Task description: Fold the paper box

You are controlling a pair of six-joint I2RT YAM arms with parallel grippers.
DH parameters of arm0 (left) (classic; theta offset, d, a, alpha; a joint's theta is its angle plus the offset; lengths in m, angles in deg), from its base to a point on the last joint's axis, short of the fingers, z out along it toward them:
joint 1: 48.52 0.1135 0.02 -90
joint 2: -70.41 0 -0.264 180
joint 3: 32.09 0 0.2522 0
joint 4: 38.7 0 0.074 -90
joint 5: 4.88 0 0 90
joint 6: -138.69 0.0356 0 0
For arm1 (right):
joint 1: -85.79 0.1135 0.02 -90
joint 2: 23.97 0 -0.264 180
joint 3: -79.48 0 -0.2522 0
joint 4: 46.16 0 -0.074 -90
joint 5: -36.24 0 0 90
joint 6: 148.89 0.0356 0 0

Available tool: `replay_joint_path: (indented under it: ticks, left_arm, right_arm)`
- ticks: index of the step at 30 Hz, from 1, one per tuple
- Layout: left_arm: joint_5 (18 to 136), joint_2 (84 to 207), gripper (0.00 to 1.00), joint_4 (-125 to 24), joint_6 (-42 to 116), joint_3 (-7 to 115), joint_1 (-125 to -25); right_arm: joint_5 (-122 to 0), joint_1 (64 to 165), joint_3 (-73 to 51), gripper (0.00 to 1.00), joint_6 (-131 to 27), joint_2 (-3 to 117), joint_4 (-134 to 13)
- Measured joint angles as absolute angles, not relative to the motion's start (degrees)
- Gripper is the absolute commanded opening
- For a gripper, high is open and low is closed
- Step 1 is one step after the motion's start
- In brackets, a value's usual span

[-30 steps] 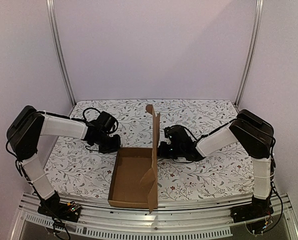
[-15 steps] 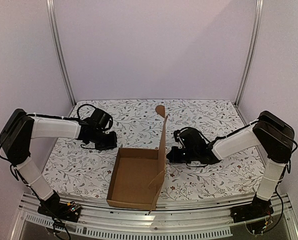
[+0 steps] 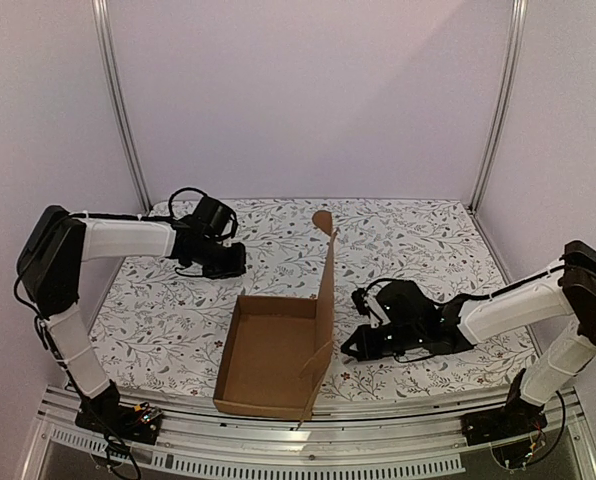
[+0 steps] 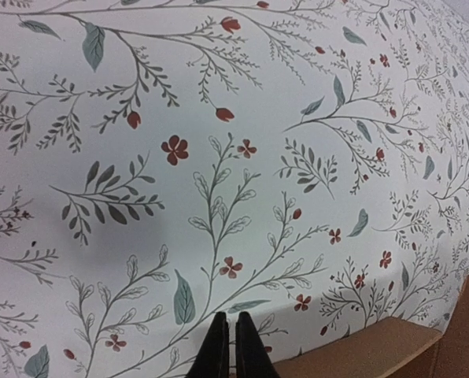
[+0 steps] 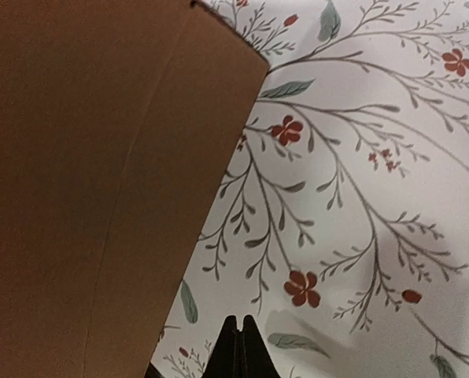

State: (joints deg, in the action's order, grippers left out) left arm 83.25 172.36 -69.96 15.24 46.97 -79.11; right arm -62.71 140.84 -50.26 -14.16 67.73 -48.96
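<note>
The paper box [image 3: 266, 352] is a brown cardboard tray at the table's near middle. Its long right flap [image 3: 325, 285] stands upright, with a rounded tab at the top. My left gripper [image 3: 240, 264] hovers beyond the box's far left corner, apart from it. In the left wrist view the left gripper [image 4: 228, 316] is shut with nothing in it, and a box edge [image 4: 376, 354] shows at lower right. My right gripper [image 3: 347, 351] lies low just right of the standing flap. The right wrist view shows that gripper [image 5: 239, 320] shut and empty, beside the flap's outer face [image 5: 85, 181].
A floral cloth [image 3: 418, 240] covers the table. Two metal posts [image 3: 120, 110] rise at the back corners in front of plain walls. The table's metal front rail [image 3: 278, 455] runs just below the box.
Both grippers have drawn away from the box: the left one back and up, the right one to the right and nearer. The standing flap has tipped slightly rightward.
</note>
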Motion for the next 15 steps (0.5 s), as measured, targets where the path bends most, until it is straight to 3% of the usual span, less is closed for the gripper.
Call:
replay_joint_path:
  ticks: [5,15]
  left_arm:
    - [80.97,175.42,0.05,-69.94,16.07,48.39,-79.04]
    - [77.78,176.12,0.04,-69.94,16.18,48.35,-79.00]
  right_arm:
    - [-66.73,146.32,-53.65,0.00,-14.24,61.02,-50.57]
    - [-64.15,169.62,-56.78,0.00,-18.55,57.70,-52.24]
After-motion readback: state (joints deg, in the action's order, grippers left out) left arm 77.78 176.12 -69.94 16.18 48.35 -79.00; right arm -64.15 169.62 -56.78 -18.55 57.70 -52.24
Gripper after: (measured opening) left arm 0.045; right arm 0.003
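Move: The near end of the upright lid panel is about 13 cm back and 7 cm left of the right hand, its middle some 4 cm higher. The middle of the whole lid panel lies roughly 3 cm ahead and 5 cm left, about 5 cm above; the tray's middle, 16 cm left and level with the hand, is 3 cm lower. From the left hand the lid's near end is about 31 cm back, 14 cm right and level in height. Right hand, still shut, sweeps back about 20 cm past the lid's near end, turning some 35 degrees counter-clockwise. ##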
